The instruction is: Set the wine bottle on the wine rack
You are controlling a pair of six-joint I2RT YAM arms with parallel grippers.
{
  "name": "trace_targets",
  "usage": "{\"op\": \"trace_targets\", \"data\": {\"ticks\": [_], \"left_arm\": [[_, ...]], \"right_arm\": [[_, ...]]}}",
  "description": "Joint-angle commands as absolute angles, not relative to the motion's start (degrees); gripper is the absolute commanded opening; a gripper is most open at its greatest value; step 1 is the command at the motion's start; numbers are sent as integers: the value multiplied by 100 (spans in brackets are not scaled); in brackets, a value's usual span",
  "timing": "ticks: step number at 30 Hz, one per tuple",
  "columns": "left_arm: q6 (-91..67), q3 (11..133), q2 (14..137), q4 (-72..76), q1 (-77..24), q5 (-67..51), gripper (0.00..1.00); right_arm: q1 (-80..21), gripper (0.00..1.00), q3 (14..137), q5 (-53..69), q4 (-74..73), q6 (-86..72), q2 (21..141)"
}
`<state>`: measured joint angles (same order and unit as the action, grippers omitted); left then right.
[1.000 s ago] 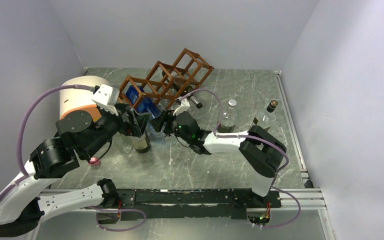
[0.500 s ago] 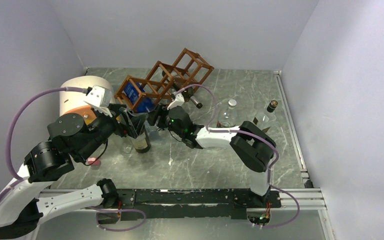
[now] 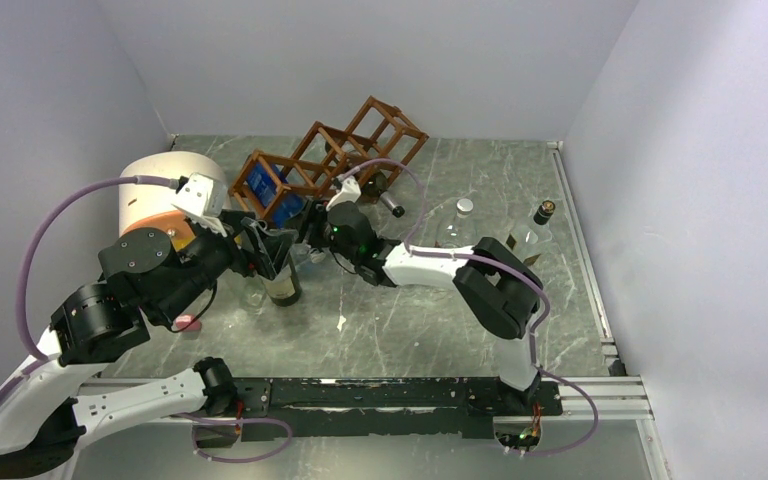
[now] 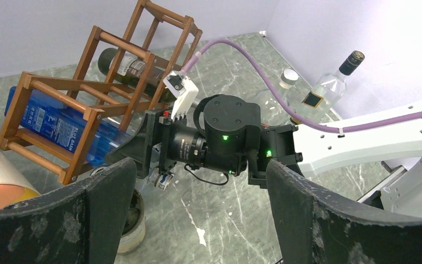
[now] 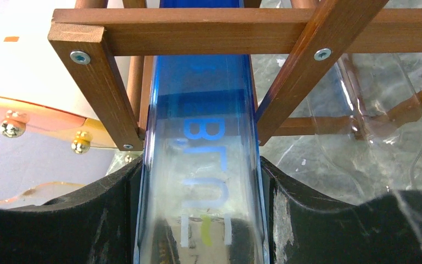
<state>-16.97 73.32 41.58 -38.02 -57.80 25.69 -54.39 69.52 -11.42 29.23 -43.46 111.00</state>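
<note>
The wine rack (image 3: pixel 332 158) is a reddish-brown wooden lattice lying at the back of the table. A blue wine bottle (image 3: pixel 270 193) lies partly inside its leftmost cell (image 5: pixel 198 30). My right gripper (image 5: pixel 200 220) is shut on this blue bottle (image 5: pixel 203 154), one finger on each side of the glass. A dark bottle (image 4: pixel 126 63) rests in a cell of the rack (image 4: pixel 115 60) further along. My left gripper (image 4: pixel 198 214) hangs open and holds nothing. It is just left of the right gripper (image 3: pixel 305 228), above a dark bottle (image 3: pixel 281 286) that stands upright.
A cream-and-orange cylinder (image 3: pixel 165 190) stands left of the rack. Two clear bottles (image 3: pixel 457 225) (image 3: pixel 535 230) stand at the right. A small pink object (image 3: pixel 190 322) lies near the left arm. Walls enclose the table on three sides.
My right arm has moved left and back, pushing the blue bottle deeper into the rack's leftmost cell. The left arm has shifted slightly left, still open.
</note>
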Motion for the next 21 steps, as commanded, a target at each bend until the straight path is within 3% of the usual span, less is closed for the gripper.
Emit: {"op": "trace_targets", "data": {"ticks": [1, 5, 8, 14, 21], "left_arm": [[-1749, 7278, 4117, -3841, -5766, 2458, 91], [-1758, 7277, 4130, -3856, -5767, 2474, 92], [-1800, 7295, 4135, -3921, -5766, 2506, 92], [-1838, 7210, 4109, -3920, -5766, 2523, 92], [-1891, 7258, 4167, -4003, -5766, 2565, 91]], "right_arm": [[-5336, 45, 7366, -1415, 3367, -4471, 11059], [-5312, 53, 7430, -1312, 3205, -4511, 11076], [-5208, 66, 7390, -1094, 3126, -4499, 10944], [-5055, 81, 7188, -937, 3059, -4539, 10676], [-5037, 86, 7073, -763, 3017, -4425, 10512]]}}
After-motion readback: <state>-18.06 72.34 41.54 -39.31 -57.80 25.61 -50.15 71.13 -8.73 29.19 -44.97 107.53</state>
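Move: The right gripper still holds the blue bottle, already mostly inside the rack's left cell; that cell's middle is about 9 cm ahead and 7 cm to the left, roughly level. The standing wine bottle is some 6 cm back and 5 cm left at near the same height; the rack's dark wine bottle lies about 10 cm ahead and 14 cm right, slightly lower. From the left gripper, the left cell is roughly 25 cm ahead, 6 cm left and 25 cm down. Open the right fingers to let go of the blue bottle once it lies in the left cell. As they spread, ease the right gripper forward and to the right by about 3 cm in all, then lift it some 5 cm, rising clear of the bottle's front end beside the rack with almost no wrist turn. ##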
